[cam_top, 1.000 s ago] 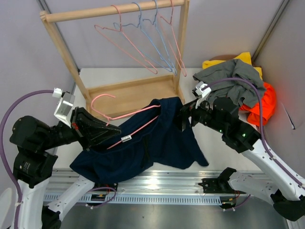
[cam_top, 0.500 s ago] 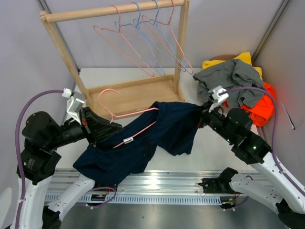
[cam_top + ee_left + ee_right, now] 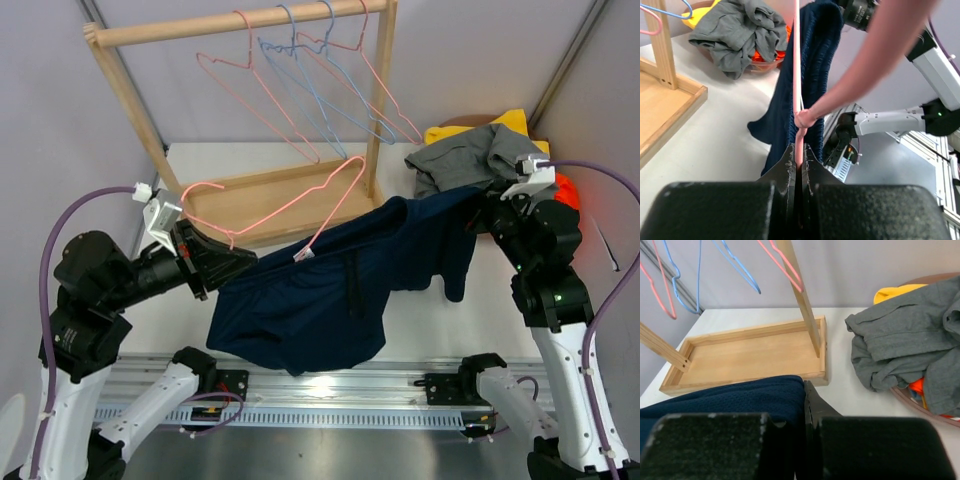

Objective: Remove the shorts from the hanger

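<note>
The navy shorts (image 3: 330, 290) hang stretched between the two arms above the table. My left gripper (image 3: 232, 263) is shut on the wire of a pink hanger (image 3: 270, 210). In the left wrist view that gripper (image 3: 800, 150) pinches the hanger wire (image 3: 797, 75) right beside the navy shorts (image 3: 815, 55). The hanger's lower corner still touches the waistband; most of the hanger stands above the cloth. My right gripper (image 3: 488, 205) is shut on the far right end of the navy cloth. In the right wrist view that gripper (image 3: 802, 392) bites the navy shorts (image 3: 735, 400).
Grey shorts (image 3: 465, 160), yellow shorts (image 3: 512, 124) and orange shorts (image 3: 567, 188) lie piled in a brown bowl (image 3: 912, 400) at the back right. The wooden rack (image 3: 230, 22) carries pink and blue hangers (image 3: 300, 85); its base tray (image 3: 270, 195) lies under the hanger.
The right gripper shut on the navy shorts and drew them right and back. The cloth slid along the hanger and now hangs taut; the hanger tipped upward.
</note>
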`<move>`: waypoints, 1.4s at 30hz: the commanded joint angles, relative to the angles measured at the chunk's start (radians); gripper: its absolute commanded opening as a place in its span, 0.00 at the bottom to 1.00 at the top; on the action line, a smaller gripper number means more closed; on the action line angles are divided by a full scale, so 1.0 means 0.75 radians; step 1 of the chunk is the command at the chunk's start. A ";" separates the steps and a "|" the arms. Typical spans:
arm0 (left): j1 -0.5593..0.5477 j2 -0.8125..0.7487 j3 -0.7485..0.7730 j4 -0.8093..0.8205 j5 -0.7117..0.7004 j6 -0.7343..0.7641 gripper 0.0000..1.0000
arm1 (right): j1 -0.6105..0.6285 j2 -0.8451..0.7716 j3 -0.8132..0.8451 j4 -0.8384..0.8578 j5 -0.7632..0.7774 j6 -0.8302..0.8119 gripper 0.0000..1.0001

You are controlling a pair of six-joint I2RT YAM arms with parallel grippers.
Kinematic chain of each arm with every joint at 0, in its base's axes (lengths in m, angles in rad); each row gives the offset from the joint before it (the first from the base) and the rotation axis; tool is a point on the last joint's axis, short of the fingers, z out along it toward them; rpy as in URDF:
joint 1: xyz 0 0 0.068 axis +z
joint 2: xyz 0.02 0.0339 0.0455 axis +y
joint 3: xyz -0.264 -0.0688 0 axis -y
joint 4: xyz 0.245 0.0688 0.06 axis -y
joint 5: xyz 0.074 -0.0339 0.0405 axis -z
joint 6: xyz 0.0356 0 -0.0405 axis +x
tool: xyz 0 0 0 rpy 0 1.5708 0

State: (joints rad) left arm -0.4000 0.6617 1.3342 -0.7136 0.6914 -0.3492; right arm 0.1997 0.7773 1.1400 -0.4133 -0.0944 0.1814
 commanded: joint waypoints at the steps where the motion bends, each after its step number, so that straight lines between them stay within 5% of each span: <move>1: -0.013 -0.042 0.025 -0.061 -0.032 0.028 0.00 | -0.148 -0.018 0.045 0.070 -0.021 0.073 0.00; 6: -0.015 -0.050 0.011 -0.022 -0.185 0.014 0.00 | -0.046 -0.110 -0.102 0.142 -0.288 0.169 0.00; 9: -0.013 -0.040 -0.014 0.116 -0.271 -0.039 0.00 | 0.241 -0.183 -0.211 0.219 -0.349 0.186 0.00; 16: -0.013 0.160 0.037 0.565 -0.425 -0.236 0.00 | 1.005 -0.020 -0.058 0.024 0.322 -0.074 0.00; 21: -0.015 0.359 0.348 0.455 -0.451 -0.142 0.00 | 1.073 0.052 0.069 0.031 0.592 -0.150 0.00; 28: -0.017 0.347 0.694 -0.091 -0.807 0.140 0.00 | 0.831 0.205 0.557 -0.027 0.883 -0.395 0.00; 37: -0.017 0.135 0.620 -0.272 -1.030 0.167 0.00 | -0.012 0.756 1.438 -0.153 0.437 -0.359 0.00; 42: -0.017 0.091 0.338 -0.200 -1.034 0.159 0.00 | -0.343 1.005 1.567 -0.028 0.225 -0.156 0.00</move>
State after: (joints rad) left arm -0.4076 0.6830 1.6886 -0.8387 -0.0494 -0.2520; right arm 0.0490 1.4441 2.2948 -0.5179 0.2207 -0.0483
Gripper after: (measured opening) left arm 0.030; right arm 0.054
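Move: The right hand pinches one end of the navy shorts' waistband; the basket they belong in lies about 20 cm ahead of it, 19 cm to its right and 30 cm below, with the gray shorts heaped some 20 cm ahead and 11 cm right. The foot of the rack's near post stands roughly 22 cm ahead and 8 cm left. From the left hand, holding the pink hanger, the middle of the navy shorts is about 7 cm ahead, 18 cm right and 16 cm below. Keeping its pinch, the right hand first brings the waistband back and left about 20 cm towards the left hand, then reverses and sweeps up, right and forward, rising nearly 30 cm from that turning point while swinging clockwise and tipping its fingers upward. The left hand keeps hold of the hanger, reaches forward and up at first, then draws left and back away from the shorts, ending about 12 cm left of and 9 cm above its start, turned some 40 degrees counter-clockwise. ##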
